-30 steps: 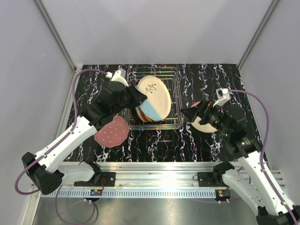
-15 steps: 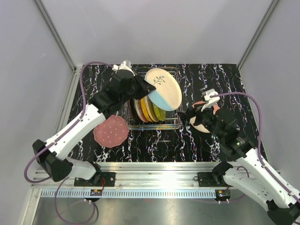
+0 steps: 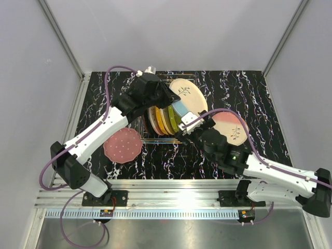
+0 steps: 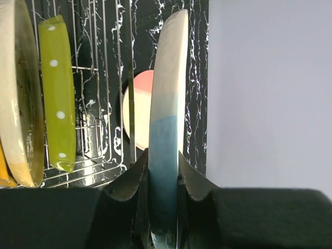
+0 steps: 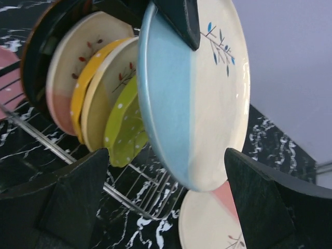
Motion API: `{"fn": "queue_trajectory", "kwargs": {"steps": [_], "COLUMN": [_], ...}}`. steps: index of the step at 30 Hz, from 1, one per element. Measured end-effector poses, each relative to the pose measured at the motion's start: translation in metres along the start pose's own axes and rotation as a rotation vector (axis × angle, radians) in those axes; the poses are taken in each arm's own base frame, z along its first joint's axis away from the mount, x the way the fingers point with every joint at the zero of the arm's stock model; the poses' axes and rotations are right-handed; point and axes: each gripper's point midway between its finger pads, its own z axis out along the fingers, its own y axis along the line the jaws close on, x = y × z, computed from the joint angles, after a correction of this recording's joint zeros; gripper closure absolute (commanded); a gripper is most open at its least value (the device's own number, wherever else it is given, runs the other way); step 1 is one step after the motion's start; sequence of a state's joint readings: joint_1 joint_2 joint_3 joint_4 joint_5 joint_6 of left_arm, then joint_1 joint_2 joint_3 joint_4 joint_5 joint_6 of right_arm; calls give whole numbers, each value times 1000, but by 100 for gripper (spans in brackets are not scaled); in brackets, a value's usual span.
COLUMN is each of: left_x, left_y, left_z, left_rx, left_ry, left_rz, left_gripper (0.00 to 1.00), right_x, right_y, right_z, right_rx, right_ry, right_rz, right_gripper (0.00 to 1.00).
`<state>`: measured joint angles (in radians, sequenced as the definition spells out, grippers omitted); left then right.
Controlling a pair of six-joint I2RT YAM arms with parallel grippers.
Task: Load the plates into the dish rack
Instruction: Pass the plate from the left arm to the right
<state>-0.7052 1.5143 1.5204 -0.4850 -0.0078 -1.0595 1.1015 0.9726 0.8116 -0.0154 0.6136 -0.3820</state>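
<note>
My left gripper (image 3: 167, 97) (image 4: 164, 167) is shut on the rim of a cream and light-blue plate (image 3: 188, 97) (image 4: 167, 98) (image 5: 197, 88), held on edge above the right end of the dish rack (image 3: 147, 138) (image 4: 98, 67) (image 5: 148, 202). Several plates stand in the rack: black (image 5: 35, 52), cream-pink (image 5: 65, 72), orange (image 5: 82, 101), cream (image 5: 102, 96) (image 4: 21, 104) and yellow-green dotted (image 5: 124, 127) (image 4: 56, 93). My right gripper (image 3: 183, 126) (image 5: 166, 155) is open just below the held plate, touching nothing.
A pink dotted plate (image 3: 122, 145) lies flat on the table left of the rack. A cream and pink plate (image 3: 232, 127) (image 5: 212, 220) (image 4: 139, 116) lies flat to the rack's right. Grey walls close in the table on three sides.
The left arm has carried the cream and blue plate rightward to the rack's right end. The right arm has swung left, from the cream-pink plate to beside the rack.
</note>
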Motion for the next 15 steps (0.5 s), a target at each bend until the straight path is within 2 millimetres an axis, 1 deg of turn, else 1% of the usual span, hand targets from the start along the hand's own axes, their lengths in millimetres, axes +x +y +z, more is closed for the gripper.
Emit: {"fn": "queue_trajectory", "kwargs": {"steps": [4, 6, 7, 9, 10, 11, 12, 13, 15], "left_x": [6, 10, 12, 16, 17, 19, 19, 19, 17], "left_y": [-4, -5, -6, -4, -3, -1, -3, -5, -11], "left_z": [-2, -3, -3, -5, -6, -8, -9, -10, -12], "left_rx": [19, 28, 32, 32, 27, 22, 27, 37, 47], "left_ry": [32, 51, 60, 73, 79, 85, 84, 83, 70], "left_rz": [1, 3, 3, 8, 11, 13, -2, -3, -41], "left_gripper": [100, 100, 100, 100, 100, 100, 100, 100, 100], "right_x": [4, 8, 10, 13, 13, 13, 12, 11, 8], "right_y": [-8, -11, -12, -14, -15, -16, -12, -10, -7], "right_z": [17, 25, 28, 31, 31, 31, 31, 30, 29], "right_rx": [112, 160, 184, 216, 223, 228, 211, 208, 194], "right_ry": [26, 51, 64, 84, 87, 88, 85, 87, 87], "right_rz": [-98, -142, -162, -190, -192, -193, -193, -200, -224], "right_gripper": [1, 8, 20, 33, 46, 54, 60, 71, 81]}}
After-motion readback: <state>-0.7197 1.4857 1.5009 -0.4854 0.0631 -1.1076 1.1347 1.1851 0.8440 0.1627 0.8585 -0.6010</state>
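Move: The blue-and-cream plate is already in the left fingers, its middle about 3 cm ahead, 6 cm right and 4 cm below that hand. From the right hand, open and tipped just short of the blue rim, the plate's middle is some 10 cm straight ahead and 2 cm higher. The green plate in the rack stands about 3 cm ahead and 5 cm left, 11 cm lower; the pink-and-cream plate lies 23 cm right, 5 cm back, some 20 cm down. The blue-and-cream plate, still pinched by the left fingers, gets a second grip: the right hand slides its wide-open fingers around the near blue rim, reaching about 3.5 cm forward while rolling and turning clockwise by under 20 degrees, then closes them on the rim, easing back slightly. The left hand keeps its hold and draws back some 2 cm. ##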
